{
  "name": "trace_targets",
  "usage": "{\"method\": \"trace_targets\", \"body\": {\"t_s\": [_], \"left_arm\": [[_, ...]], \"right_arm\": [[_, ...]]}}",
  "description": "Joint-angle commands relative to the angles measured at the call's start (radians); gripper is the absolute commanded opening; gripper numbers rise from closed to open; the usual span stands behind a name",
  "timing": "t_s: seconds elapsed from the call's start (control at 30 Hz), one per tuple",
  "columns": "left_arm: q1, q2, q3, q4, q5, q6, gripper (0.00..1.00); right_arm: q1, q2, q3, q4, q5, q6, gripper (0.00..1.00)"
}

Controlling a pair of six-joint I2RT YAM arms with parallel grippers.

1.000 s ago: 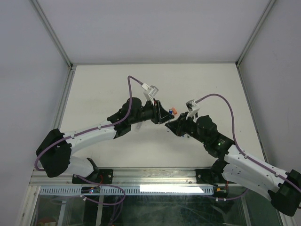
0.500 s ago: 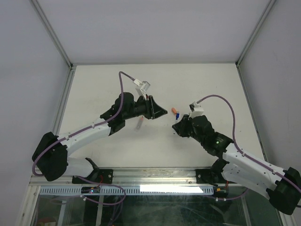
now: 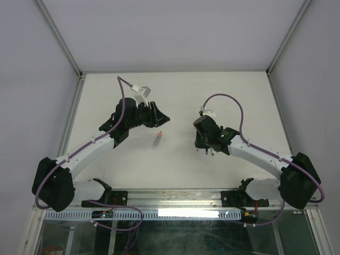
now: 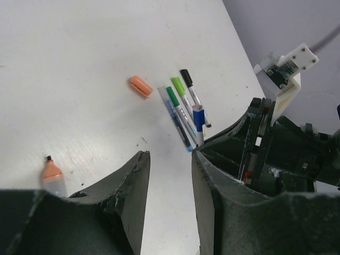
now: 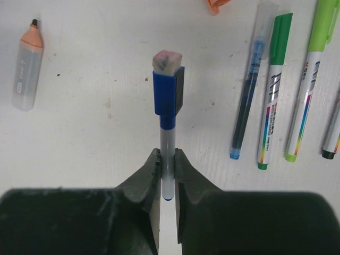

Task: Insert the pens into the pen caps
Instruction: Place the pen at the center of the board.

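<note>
My right gripper point(image 5: 168, 159) is shut on the grey barrel of a pen with a blue cap point(image 5: 168, 95) on its end, held just above the table. To its right lie a blue pen point(image 5: 248, 90), a green pen point(image 5: 271, 90), a light green pen point(image 5: 309, 79) and a black-ended pen point(image 5: 332, 139) side by side. An orange cap point(image 4: 140, 86) lies beyond them. A short pen with an orange end point(image 3: 157, 139) lies between the arms. My left gripper point(image 4: 170, 159) is open and empty above the bare table, left of the pens.
White table point(image 3: 175, 95) with metal rails along its left edge point(image 3: 71, 117) and right edge point(image 3: 281, 122). The right arm point(image 3: 249, 154) covers the row of pens in the top view. The left arm point(image 3: 90, 149) reaches in from the near left.
The two grippers, which met in the middle, have separated. My left gripper has opened and drawn back to the left. My right gripper has swung over the pens, still holding the blue-capped pen.
</note>
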Motion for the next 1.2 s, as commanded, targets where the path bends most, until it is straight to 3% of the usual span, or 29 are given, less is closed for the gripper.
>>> {"method": "trace_targets", "body": {"t_s": [0.0,0.23,1.17], "left_arm": [[0.02,-0.055,0.001,-0.071,-0.052,0.048,0.38],[0.026,-0.084,-0.001,-0.134,-0.108,0.071,0.39],[0.026,-0.091,-0.027,-0.189,-0.158,0.084,0.38]], "right_arm": [[-0.024,0.092,0.086,-0.052,0.023,-0.014,0.0],[-0.059,0.256,0.144,-0.077,-0.002,-0.029,0.02],[-0.08,0.429,0.187,0.0,-0.136,-0.016,0.13]]}}
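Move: The free centre spot on the board for the blue-capped pen lies about 8 cm below the right gripper, 2 cm ahead and not off to either side. From that gripper, the clear-capped pen is roughly 5 cm right and 6 cm ahead, the green marker 8 cm right and 6 cm ahead, and the orange piece 12 cm straight ahead, all about 8 cm below. The same spot lies some 13 cm right of the left gripper, 4 cm back and 18 cm down. Lower the right gripper about 7.5 cm to the board beside the clear-capped pen, still pinching the blue-capped pen and tipping the fingers some 20 degrees steeper. Ease forward a little, drifting about 2 cm right on the way down, then slide back left just above the board. Draw the open left gripper away, about 4 cm left and nearly as far down. ##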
